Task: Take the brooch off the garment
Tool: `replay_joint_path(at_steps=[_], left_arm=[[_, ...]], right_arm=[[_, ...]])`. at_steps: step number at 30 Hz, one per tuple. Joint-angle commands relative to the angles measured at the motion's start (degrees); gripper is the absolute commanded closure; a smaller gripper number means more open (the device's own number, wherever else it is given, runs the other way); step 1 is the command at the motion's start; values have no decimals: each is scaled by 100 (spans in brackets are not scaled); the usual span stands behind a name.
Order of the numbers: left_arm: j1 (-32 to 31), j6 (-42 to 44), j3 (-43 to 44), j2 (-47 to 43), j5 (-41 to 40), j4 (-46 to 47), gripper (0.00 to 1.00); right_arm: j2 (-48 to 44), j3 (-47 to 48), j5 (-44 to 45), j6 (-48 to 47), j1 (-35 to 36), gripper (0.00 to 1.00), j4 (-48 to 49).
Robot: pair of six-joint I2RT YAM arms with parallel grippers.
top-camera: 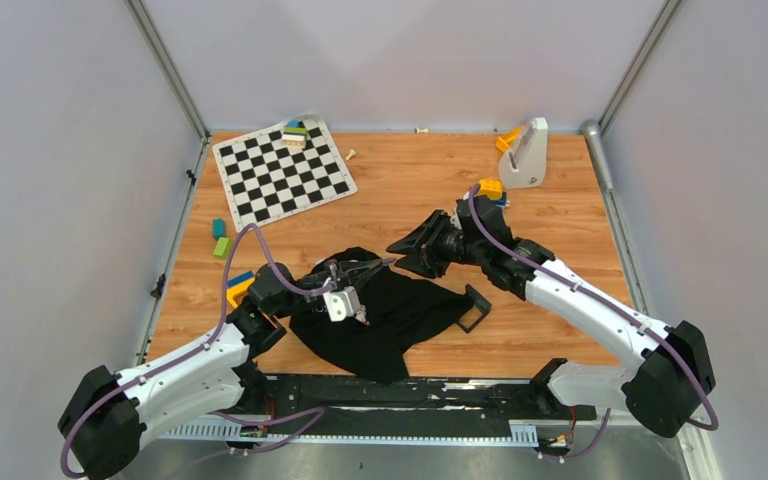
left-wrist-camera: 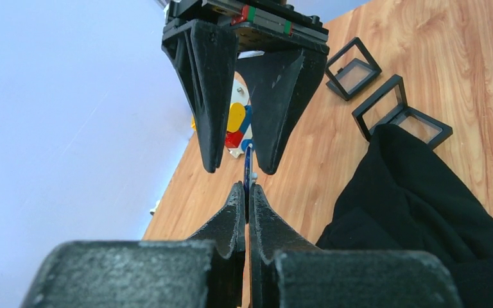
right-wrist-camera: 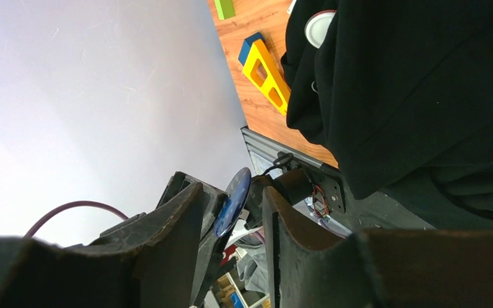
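Note:
The brooch (left-wrist-camera: 247, 168), a small blue disc seen edge-on, is pinched between the fingers of my left gripper (left-wrist-camera: 245, 187), which is shut on it above the table. In the right wrist view the brooch (right-wrist-camera: 233, 200) shows its blue face between the jaws of my right gripper (right-wrist-camera: 232, 189), which is open and straddles it. The right gripper (left-wrist-camera: 239, 169) meets the left one tip to tip. The black garment (top-camera: 390, 315) lies crumpled on the table below and beside both grippers (top-camera: 375, 266) (top-camera: 400, 252); it also shows in the left wrist view (left-wrist-camera: 423, 205) and the right wrist view (right-wrist-camera: 411, 83).
Two black square frame trays (left-wrist-camera: 353, 61) (left-wrist-camera: 401, 112) lie beside the garment, one at its right edge (top-camera: 475, 308). A chessboard (top-camera: 282, 172) lies at the back left, a white stand (top-camera: 525, 155) at the back right. Coloured blocks (top-camera: 238, 288) (top-camera: 220, 247) lie to the left.

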Motion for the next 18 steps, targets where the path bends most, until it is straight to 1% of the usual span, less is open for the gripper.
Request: replay_joint_path(at_steps=[1, 2, 5, 7, 8, 9, 10, 11, 13, 15, 16, 18], left_arm=[[-40, 223, 63, -43, 68, 271, 100], [-40, 239, 73, -35, 80, 245, 100], [-40, 293, 98, 9, 76, 195, 100], [-40, 282, 121, 40, 78, 155, 94], [-40, 260, 128, 51, 80, 143, 82], [-44, 148, 133, 66, 73, 145, 72], [-47, -86, 125, 58, 22, 209, 36], [-48, -210, 93, 47, 16, 302, 9], [-48, -531, 31, 6, 115, 424, 1], [-48, -1076, 17, -25, 52, 498, 0], [-46, -1524, 28, -32, 6, 499, 0], [-48, -2109, 121, -30, -90, 326, 0]], right_arm=[[34, -16, -66, 348, 80, 63, 281], [34, -27, -58, 327, 94, 68, 312], [10, -47, -60, 269, 117, 90, 364], [-29, -74, -26, 199, 118, 100, 366], [-69, -78, 5, 106, 119, 100, 370], [-123, -83, 68, -33, 119, 100, 369], [-192, -86, 203, -322, 119, 100, 365], [-281, -107, 320, -562, 115, 100, 369], [-484, -164, 554, -1170, 115, 100, 374], [-730, -242, 695, -1764, 110, 100, 393], [-844, -285, 698, -2070, 110, 100, 432], [-1035, -412, 588, -2611, 110, 100, 568]])
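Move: The left hand already grips the edge of the brooch, whose middle stands about 1 cm ahead of it and 2 cm to its right; from the right hand, fingers half open around it, the brooch is about 1 cm left and level. Seen from the left hand, the garment's middle lies some 20 cm below and 6 cm back, the white disc on it 6 cm left, 2 cm ahead and 20 cm below, and the black frame 18 cm right, 5 cm back, 21 cm below. A handover in mid-air: the right hand stays about in place while its half-open fingers shut on the blue brooch, and once they pinch it the left hand, holding its place, opens its fingers wide and lets go. The right hand then starts off to its right, away from the open left fingers, by about 2 cm, rolling some 15 degrees about its own finger line as it takes the brooch along. ##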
